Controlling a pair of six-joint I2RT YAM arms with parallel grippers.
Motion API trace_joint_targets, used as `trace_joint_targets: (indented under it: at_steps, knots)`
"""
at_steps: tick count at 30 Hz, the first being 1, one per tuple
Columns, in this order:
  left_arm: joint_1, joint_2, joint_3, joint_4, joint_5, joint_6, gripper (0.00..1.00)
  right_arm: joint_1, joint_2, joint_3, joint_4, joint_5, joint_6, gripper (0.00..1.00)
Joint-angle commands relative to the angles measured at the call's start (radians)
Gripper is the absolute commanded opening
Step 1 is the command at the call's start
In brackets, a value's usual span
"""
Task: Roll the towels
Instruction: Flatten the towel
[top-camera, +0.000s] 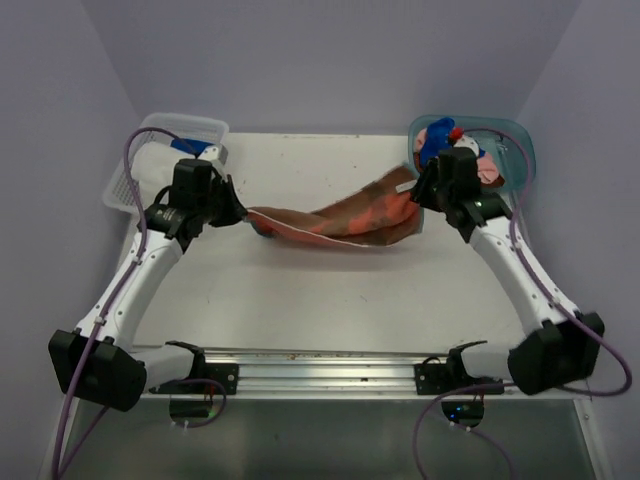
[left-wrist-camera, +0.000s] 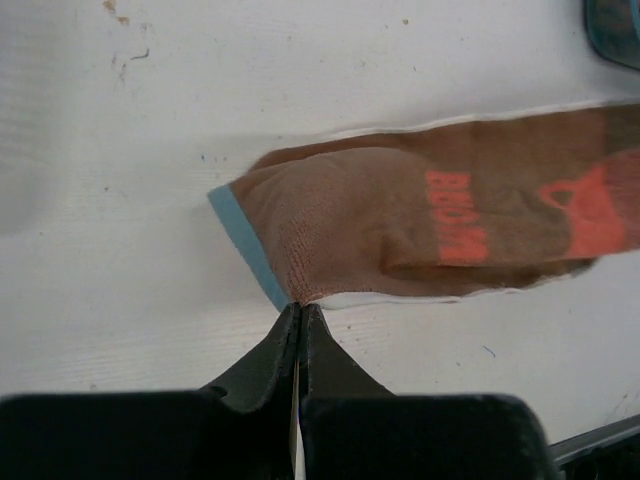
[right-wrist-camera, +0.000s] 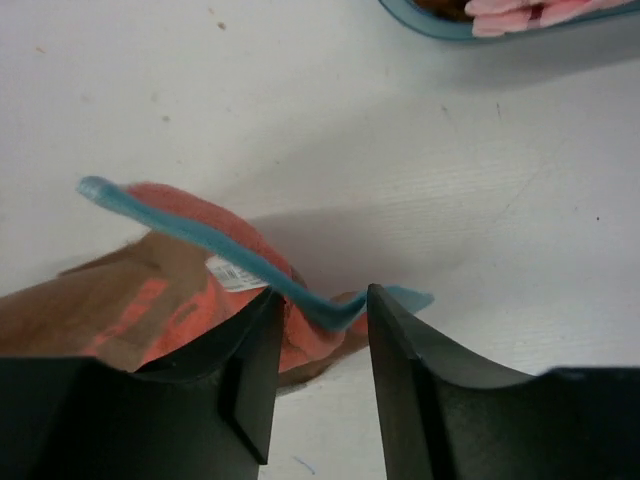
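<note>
A brown towel (top-camera: 340, 222) with orange print and a light-blue hem hangs stretched in the air above the middle of the table between both arms. My left gripper (top-camera: 240, 212) is shut on its left corner; in the left wrist view the closed tips (left-wrist-camera: 300, 308) pinch the towel (left-wrist-camera: 400, 230) where the blue hem ends. My right gripper (top-camera: 420, 195) sits at the towel's right end. In the right wrist view its jaws (right-wrist-camera: 320, 300) stand apart, and the bunched towel (right-wrist-camera: 190, 290) has its blue hem running loosely across the gap.
A teal tub (top-camera: 520, 150) at the back right holds a blue towel (top-camera: 432, 140) and a pink towel (top-camera: 488, 170), just behind my right gripper. A white mesh basket (top-camera: 150, 140) stands at the back left. The tub's rim (right-wrist-camera: 440, 22) shows in the right wrist view.
</note>
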Motion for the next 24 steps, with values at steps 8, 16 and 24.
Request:
trace_joint_targets:
  at_steps: [8, 16, 24]
  knots:
    - [0.008, 0.051, -0.096, 0.059, 0.015, -0.005, 0.00, -0.010, 0.217, -0.013, -0.040, 0.009, -0.011, 0.49]
    - [0.008, 0.071, -0.088, 0.062, -0.033, -0.034, 0.00, -0.003, 0.210, -0.229, 0.034, -0.091, 0.025, 0.50]
    - [0.008, 0.078, -0.088, 0.062, -0.037, -0.040, 0.00, 0.010, 0.222, -0.392, 0.109, -0.099, 0.078, 0.57]
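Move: The towel's teal right hem is still between the right hand's half-open fingers; its near-right corner hangs roughly 13 cm below and 5 cm back, nearly in line sideways. The towel's middle is some 14 cm to that hand's left, level fore and aft and 13 cm down; the teal basket is about 20 cm ahead and 17 cm right, 20 cm down. The left hand pinches the near-left corner, with the towel's middle about 19 cm right, 3 cm ahead and 10 cm below. The right hand, already letting go, opens further and comes free of the hem, dropping some 21 cm in all, first with a short forward swing and then drawing back about 10 cm as its fingers tip down some 30 degrees, to end low and open at the towel's near-right corner. The left hand keeps its pinch on the near-left corner and lowers it about 6 cm early on, tipping slightly down, then holds there. ##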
